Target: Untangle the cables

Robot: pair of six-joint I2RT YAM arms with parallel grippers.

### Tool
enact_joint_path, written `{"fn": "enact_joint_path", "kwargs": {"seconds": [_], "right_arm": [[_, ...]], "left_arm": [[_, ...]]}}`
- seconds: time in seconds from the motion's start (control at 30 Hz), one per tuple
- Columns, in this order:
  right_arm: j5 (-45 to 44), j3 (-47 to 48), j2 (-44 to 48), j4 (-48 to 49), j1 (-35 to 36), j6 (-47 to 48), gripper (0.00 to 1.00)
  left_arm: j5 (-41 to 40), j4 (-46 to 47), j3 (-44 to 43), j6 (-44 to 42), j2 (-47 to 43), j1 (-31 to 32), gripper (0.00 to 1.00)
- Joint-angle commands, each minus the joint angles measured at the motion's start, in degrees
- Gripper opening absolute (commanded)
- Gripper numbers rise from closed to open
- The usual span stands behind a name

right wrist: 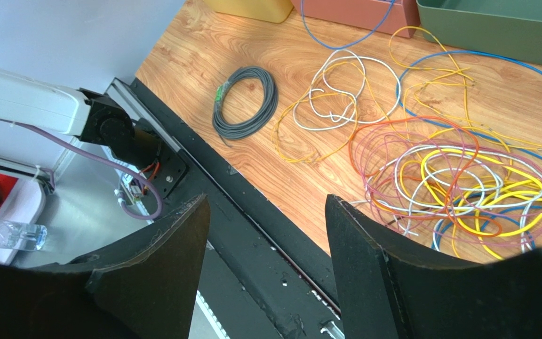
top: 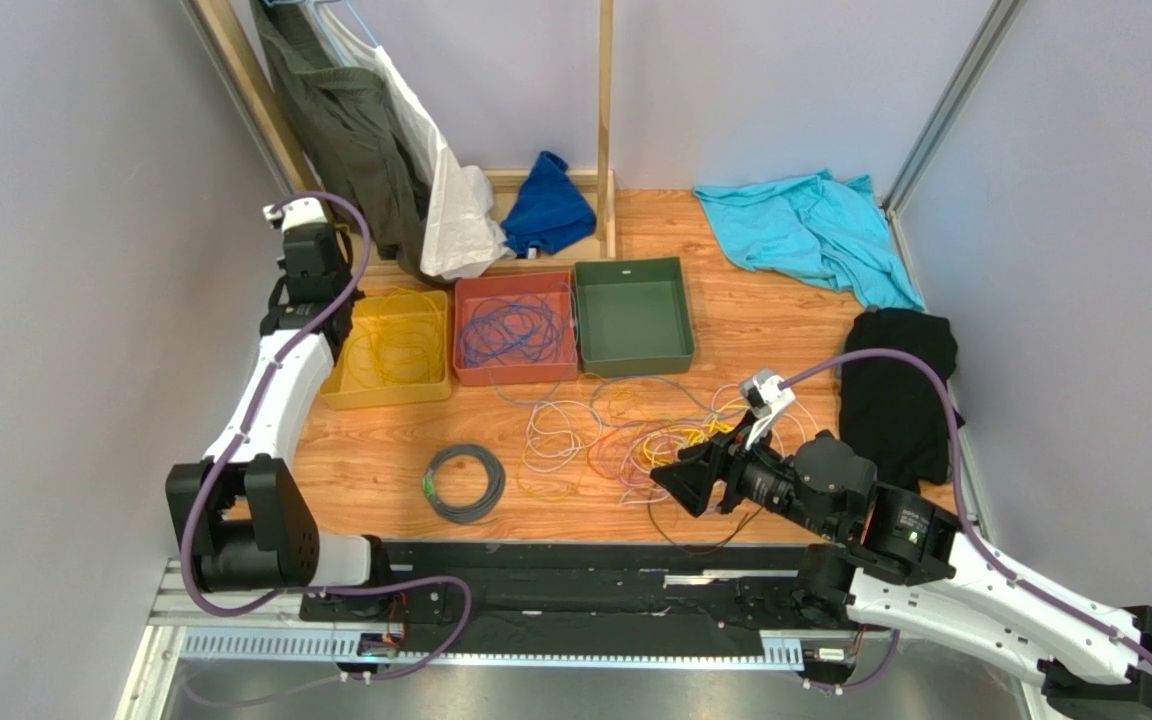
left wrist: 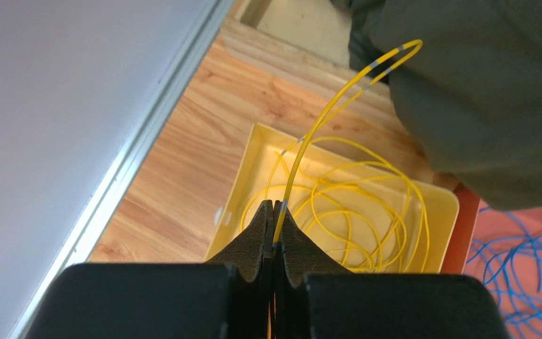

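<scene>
A tangle of cables (top: pixel 642 435), yellow, orange, white, blue and pink, lies on the wooden table; the right wrist view shows it as loose loops (right wrist: pixel 457 176). A dark coil with a green tag (top: pixel 465 482) (right wrist: pixel 245 102) lies apart to the left. My left gripper (left wrist: pixel 275 208) is shut on a yellow cable (left wrist: pixel 323 120) that arcs up and back over the yellow bin (left wrist: pixel 242 176), where more yellow loops lie. Blue cables (top: pixel 510 327) fill the red bin. My right gripper (right wrist: pixel 267 198) stands open and empty over the table's near edge, above the tangle.
The yellow bin (top: pixel 387 393), red bin (top: pixel 516 371) and an empty green bin (top: pixel 632 362) stand in a row. An olive jacket (top: pixel 349 135) hangs at the back left. A teal cloth (top: pixel 808 225) and a black cloth (top: pixel 898 390) lie to the right.
</scene>
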State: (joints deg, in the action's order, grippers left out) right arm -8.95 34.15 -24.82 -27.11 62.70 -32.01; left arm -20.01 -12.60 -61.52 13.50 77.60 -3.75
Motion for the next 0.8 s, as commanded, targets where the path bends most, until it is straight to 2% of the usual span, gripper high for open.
{"fn": "enact_joint_path", "kwargs": {"seconds": [0.0, 0.13, 0.17, 0.2, 0.23, 0.3, 0.33, 0.43, 0.53, 0.67, 0.7, 0.73, 0.77], "right_arm": [[-1.07, -0.75, -0.06, 2.50, -0.21, 1.16, 0.64], [-1.16, -1.37, 0.30, 2.86, -0.21, 0.90, 0.64], [-1.16, -1.46, 0.38, 2.94, -0.21, 0.81, 0.64], [-1.16, -1.54, 0.38, 3.03, -0.21, 0.72, 0.64], [-1.07, -1.54, 0.38, 3.12, -0.12, 0.72, 0.64], [-0.98, -1.54, 0.56, 3.03, -0.12, 0.54, 0.64], [-1.07, -1.54, 0.73, 3.03, -0.21, 0.54, 0.64], [-1.42, -1.72, 1.09, 3.12, -0.21, 0.46, 0.64], [-1.68, -1.63, 1.44, 3.03, -0.12, 0.54, 0.64], [-2.12, -1.81, 1.88, 3.12, -0.21, 0.46, 0.63], [-2.38, -1.89, 1.97, 2.77, -0.12, 0.46, 0.63], [-2.65, -1.90, 1.97, 2.59, -0.12, 0.63, 0.63], [-3.52, -1.90, 1.97, 1.98, -0.21, 0.72, 0.63]], "left_arm": [[1.89, 5.66, 1.92, 0.64, 0.09, -0.03, 0.00], [3.75, 5.66, 3.16, 4.07, 2.20, 0.06, 0.01], [3.75, 5.40, 3.07, 4.43, 2.90, -0.03, 0.04], [3.32, 5.05, 2.81, 5.13, 3.25, -0.03, 0.09], [2.61, 4.43, 2.46, 5.48, 3.43, -0.03, 0.23], [1.65, 2.06, 0.88, 5.58, 3.35, -0.03, 0.37], [1.47, 1.36, 0.52, 5.31, 2.65, 0.06, 0.49], [0.15, -0.67, 0.17, 5.66, 0.36, -0.03, 0.69], [-1.08, -4.26, -0.09, 8.20, -4.03, 0.06, 0.72], [5.93, -12.69, -0.27, 14.35, -16.65, 1.98, 0.71], [6.99, -13.41, 0.25, 15.15, -19.22, 3.38, 0.75], [7.96, -13.85, 0.95, 15.33, -21.94, 7.57, 0.99], [8.49, -14.90, 2.70, 15.85, -26.84, 9.88, 0.99]]}}
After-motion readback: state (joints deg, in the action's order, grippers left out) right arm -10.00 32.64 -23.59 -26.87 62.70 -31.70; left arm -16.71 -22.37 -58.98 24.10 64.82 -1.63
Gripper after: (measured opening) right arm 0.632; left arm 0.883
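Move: The left hand, shut on a yellow cable that trails into the yellow bin, has that bin's middle about 7 cm to its right, 2 cm back and some 18 cm below. The red bin lies about 28 cm right and nearly level with the hand, the grey coil 22 cm right and 23 cm back. From the right hand, the yellow bin is some 25 cm ahead and 40 cm left. Left hand sinks about 4 cm, opens, lets go of the yellow cable, then rises 7 cm, drawing back. ##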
